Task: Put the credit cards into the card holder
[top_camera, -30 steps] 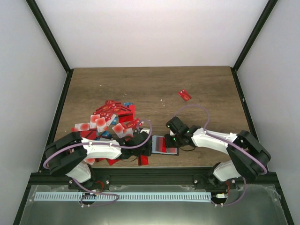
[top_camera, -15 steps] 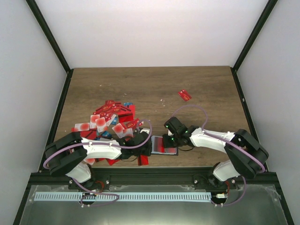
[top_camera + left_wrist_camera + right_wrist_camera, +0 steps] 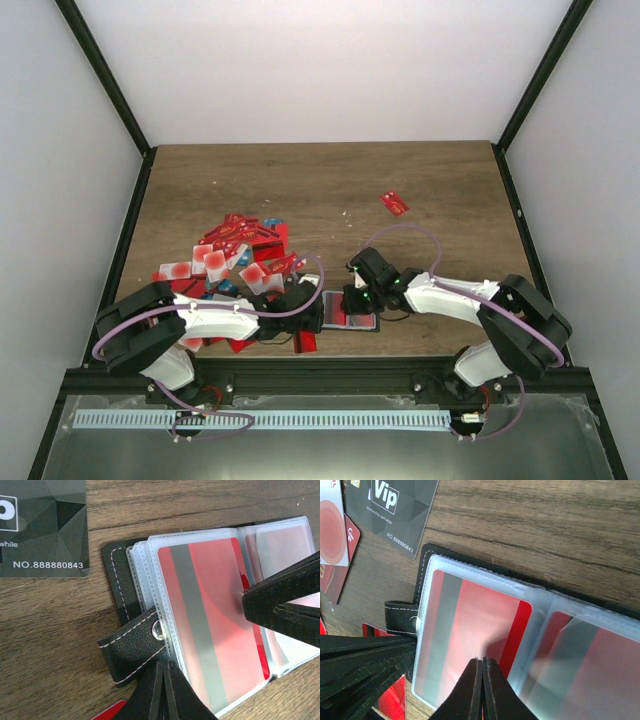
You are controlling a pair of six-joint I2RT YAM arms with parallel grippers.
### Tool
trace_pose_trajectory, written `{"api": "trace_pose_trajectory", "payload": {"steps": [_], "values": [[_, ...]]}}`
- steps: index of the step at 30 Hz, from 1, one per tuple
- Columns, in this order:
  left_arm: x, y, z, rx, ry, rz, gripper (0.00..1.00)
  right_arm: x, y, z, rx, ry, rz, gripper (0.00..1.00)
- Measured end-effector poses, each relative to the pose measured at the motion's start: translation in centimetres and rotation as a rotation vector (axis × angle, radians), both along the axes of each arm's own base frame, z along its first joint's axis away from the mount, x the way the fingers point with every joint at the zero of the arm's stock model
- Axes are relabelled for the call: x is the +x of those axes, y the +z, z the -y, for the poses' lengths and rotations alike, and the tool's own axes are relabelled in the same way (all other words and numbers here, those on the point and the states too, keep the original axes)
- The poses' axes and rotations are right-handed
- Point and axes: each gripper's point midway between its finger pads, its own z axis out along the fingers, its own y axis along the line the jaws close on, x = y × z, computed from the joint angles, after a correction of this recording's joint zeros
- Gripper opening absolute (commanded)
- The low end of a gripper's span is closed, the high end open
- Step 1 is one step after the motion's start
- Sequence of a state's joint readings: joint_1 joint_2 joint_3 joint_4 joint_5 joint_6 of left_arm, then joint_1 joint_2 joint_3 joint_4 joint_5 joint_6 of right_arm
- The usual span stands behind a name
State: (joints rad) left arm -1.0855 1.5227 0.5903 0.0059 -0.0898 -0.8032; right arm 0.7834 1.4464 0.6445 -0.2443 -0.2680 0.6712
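Note:
The card holder [image 3: 352, 312] lies open near the table's front edge, its black cover [image 3: 117, 562] under clear sleeves. A red credit card with a grey stripe [image 3: 210, 615] sits in the top left sleeve, its right edge sticking out. My right gripper [image 3: 482, 660] is shut, and its tips press down on that card [image 3: 465, 625] through the sleeve. My left gripper [image 3: 167, 666] is also shut, with its tips at the sleeves' edge beside the clasp tab [image 3: 132, 647]. A pile of mostly red credit cards [image 3: 235, 255] lies to the left.
A black Vip card [image 3: 395, 510] lies just beyond the holder's left corner. One red card [image 3: 394, 203] lies alone at the far right. Another red card [image 3: 306, 340] lies by the front edge under the left gripper. Black frame rails border the table.
My right gripper has slid a little to the left over the open holder. The left arm and the holder have stayed put.

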Motion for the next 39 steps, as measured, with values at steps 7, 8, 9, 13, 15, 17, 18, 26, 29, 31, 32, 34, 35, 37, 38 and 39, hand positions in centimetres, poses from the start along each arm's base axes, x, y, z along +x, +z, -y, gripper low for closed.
{"api": "trace_pose_trajectory", "payload": {"steps": [7, 8, 9, 13, 15, 17, 18, 26, 29, 31, 32, 34, 35, 37, 38, 39], "values": [[-0.1, 0.5, -0.3, 0.000, 0.002, 0.003, 0.08, 0.1, 0.2, 0.4, -0.014, -0.009, 0.010, 0.03], [-0.1, 0.7, -0.4, -0.002, 0.003, 0.005, 0.10, 0.1, 0.4, 0.5, -0.016, -0.012, 0.015, 0.03], [-0.1, 1.1, -0.5, -0.007, 0.005, 0.010, 0.12, 0.1, 0.6, 0.6, -0.017, -0.015, 0.023, 0.04], [0.0, 3.0, -0.6, -0.043, 0.010, 0.040, 0.17, 0.3, 2.1, 0.9, -0.004, -0.025, 0.063, 0.04], [0.1, 3.7, -0.6, -0.057, 0.011, 0.050, 0.20, 0.4, 2.7, 0.9, 0.009, -0.026, 0.076, 0.04], [0.1, 3.8, -0.5, -0.061, 0.008, 0.053, 0.25, 0.4, 2.9, 0.8, 0.020, -0.025, 0.084, 0.04], [0.1, 3.8, -0.5, -0.060, 0.007, 0.052, 0.27, 0.3, 2.9, 0.8, 0.021, -0.024, 0.083, 0.04], [-0.3, 2.6, -0.3, -0.039, -0.009, 0.025, 0.42, -0.4, 1.4, 0.6, 0.034, -0.004, 0.051, 0.01], [-0.5, 2.2, 0.0, -0.045, -0.018, 0.008, 0.42, -0.7, 0.7, 0.6, 0.033, 0.002, 0.040, 0.01], [-0.6, 2.1, 0.2, -0.051, -0.025, 0.000, 0.42, -0.8, 0.3, 0.7, 0.031, 0.004, 0.032, 0.01], [-0.7, 2.1, 0.3, -0.055, -0.029, -0.005, 0.41, -0.9, 0.1, 0.7, 0.030, 0.005, 0.029, 0.01], [-0.8, 2.1, 0.5, -0.065, -0.036, -0.009, 0.41, -0.9, -0.2, 0.7, 0.028, 0.005, 0.027, 0.01], [-0.8, 2.2, 0.6, -0.071, -0.039, -0.010, 0.40, -1.0, -0.3, 0.8, 0.027, 0.005, 0.026, 0.01], [-0.9, 2.3, 0.9, -0.083, -0.045, -0.012, 0.40, -1.0, -0.5, 0.8, 0.025, 0.005, 0.024, 0.01], [-0.9, 2.4, 1.0, -0.087, -0.048, -0.013, 0.40, -1.0, -0.6, 0.8, 0.027, 0.005, 0.026, 0.01], [-0.9, 2.3, 1.1, -0.090, -0.050, -0.014, 0.40, -1.0, -0.6, 0.8, 0.027, 0.005, 0.026, 0.01]]}}
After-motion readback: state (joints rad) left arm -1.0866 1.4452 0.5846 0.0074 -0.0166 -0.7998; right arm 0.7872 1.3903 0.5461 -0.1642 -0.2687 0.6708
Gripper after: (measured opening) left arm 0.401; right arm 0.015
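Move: The red card in the holder's left pocket has its middle about 3 cm left and 1 cm back of the right hand, just below it; the right pocket lies some 4 cm to the right, 1 cm back. From the left hand that card is roughly 4 cm right, 2 cm ahead, a little below. The black VIP card lies 8 cm ahead and 5 cm left of the left hand, a loose striped red card 3 cm back and 3 cm left. Shut right fingertips rise about 3 cm and sink to the card's edge; left lifts off the holder, half opening. ##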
